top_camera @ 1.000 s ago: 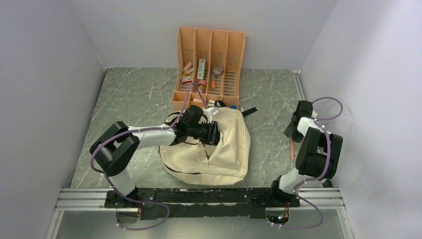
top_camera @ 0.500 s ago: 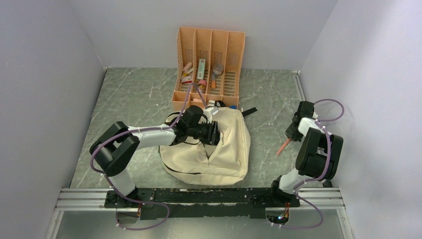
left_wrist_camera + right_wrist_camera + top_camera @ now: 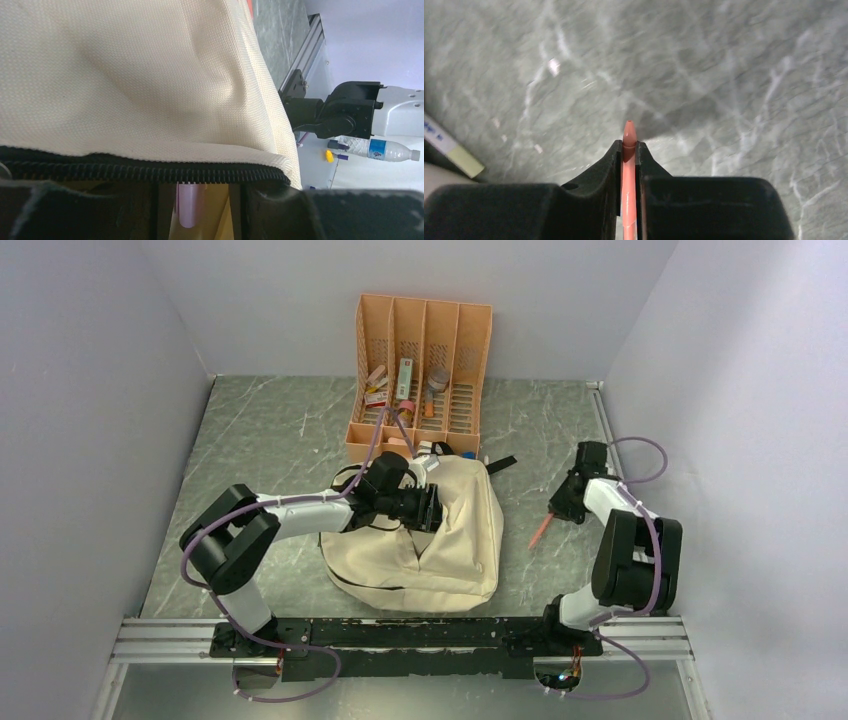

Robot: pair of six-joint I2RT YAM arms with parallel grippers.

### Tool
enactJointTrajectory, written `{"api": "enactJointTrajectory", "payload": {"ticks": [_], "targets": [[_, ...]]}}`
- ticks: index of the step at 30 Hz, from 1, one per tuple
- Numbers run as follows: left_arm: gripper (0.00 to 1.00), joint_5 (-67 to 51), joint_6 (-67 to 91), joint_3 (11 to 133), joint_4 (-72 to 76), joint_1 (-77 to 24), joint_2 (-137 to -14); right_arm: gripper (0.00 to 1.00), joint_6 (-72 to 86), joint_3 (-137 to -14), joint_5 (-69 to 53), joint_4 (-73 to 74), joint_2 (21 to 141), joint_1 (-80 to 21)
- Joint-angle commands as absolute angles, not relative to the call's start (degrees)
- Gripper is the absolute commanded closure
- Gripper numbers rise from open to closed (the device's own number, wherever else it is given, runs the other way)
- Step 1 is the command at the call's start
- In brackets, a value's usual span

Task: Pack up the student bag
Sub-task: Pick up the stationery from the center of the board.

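The student bag (image 3: 440, 540), cream fabric with black zipper trim, lies slumped in the middle of the table. My left gripper (image 3: 428, 508) is at its open top edge. In the left wrist view the bag (image 3: 150, 75) fills the left and middle of the frame and its zipper edge lies across the tips of my left gripper (image 3: 197, 200), whose jaws stand apart. Between them a lilac item (image 3: 189, 205) shows inside the bag. My right gripper (image 3: 565, 505) hangs right of the bag, shut on a salmon pen (image 3: 540, 530). The pen (image 3: 628, 132) pokes out past my right gripper (image 3: 628, 150).
An orange slotted desk organiser (image 3: 420, 370) with several small items stands at the back, just behind the bag. A black strap (image 3: 500, 462) trails from the bag's far right corner. A pale labelled item (image 3: 449, 147) lies at the left edge of the right wrist view.
My right gripper shut on the pen that lay on the table, lifted it and carried it left toward the bag. The left arm and the bag have stayed put.
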State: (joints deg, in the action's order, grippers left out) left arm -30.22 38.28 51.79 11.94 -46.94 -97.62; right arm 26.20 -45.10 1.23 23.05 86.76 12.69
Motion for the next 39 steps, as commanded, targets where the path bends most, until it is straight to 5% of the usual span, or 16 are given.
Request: {"api": "enactJointTrajectory", "payload": {"ticks": [1,8,21,29,32,39], "targets": [[0.53,-30.8,36.9,52.8,11.9,-47.6,-95.0,1.00,27.5,-49.4,6.3,26.0,82.1,7.0],[0.47,-23.3,34.2,55.8,3.0,-47.2,-90.1,1.00,27.2,-55.5,18.6,28.1,74.6,-4.6],[0.44,-6.4,29.1,58.6,-16.4,-41.4,-77.0,1.00,29.9,-59.9,16.0,17.2,67.4,-20.2],[0.34,-13.1,22.9,56.9,-8.7,-41.3,-66.6,1.00,40.3,-58.4,6.1,7.3,66.8,-27.6],[0.15,-16.5,23.0,57.3,-6.6,-41.3,-66.3,1.00,44.6,-57.4,2.1,3.1,68.0,-30.6],[0.13,-17.5,25.0,58.5,-5.8,-41.4,-68.5,1.00,50.9,-56.2,-3.8,-6.1,70.3,-35.9]]}}
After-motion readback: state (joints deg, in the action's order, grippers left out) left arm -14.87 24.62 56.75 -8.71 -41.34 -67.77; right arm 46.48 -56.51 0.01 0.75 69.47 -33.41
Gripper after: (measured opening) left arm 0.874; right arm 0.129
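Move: My right hand already grips the orange pen low over the table. The bag opening it goes towards lies some 32 cm to its left, 6 cm back and 7 cm higher; the black strap is about 14 cm left and 11 cm ahead, the organizer's front edge about 34 cm left and 15 cm ahead. My left hand has its fingers inside the opening, and from it the pen's middle lies about 27 cm right, 2 cm ahead and 8 cm lower. Keeping the pen pinched, I swing my right hand up and then left, about 30 cm left and 26 cm up, over the bag towards my left hand, tipping its fingers from steeply down to near level. Meanwhile I draw my left hand out of the opening, first left and slightly forward, then steeply up, roll it some 30 degrees and spread its fingers wide. ##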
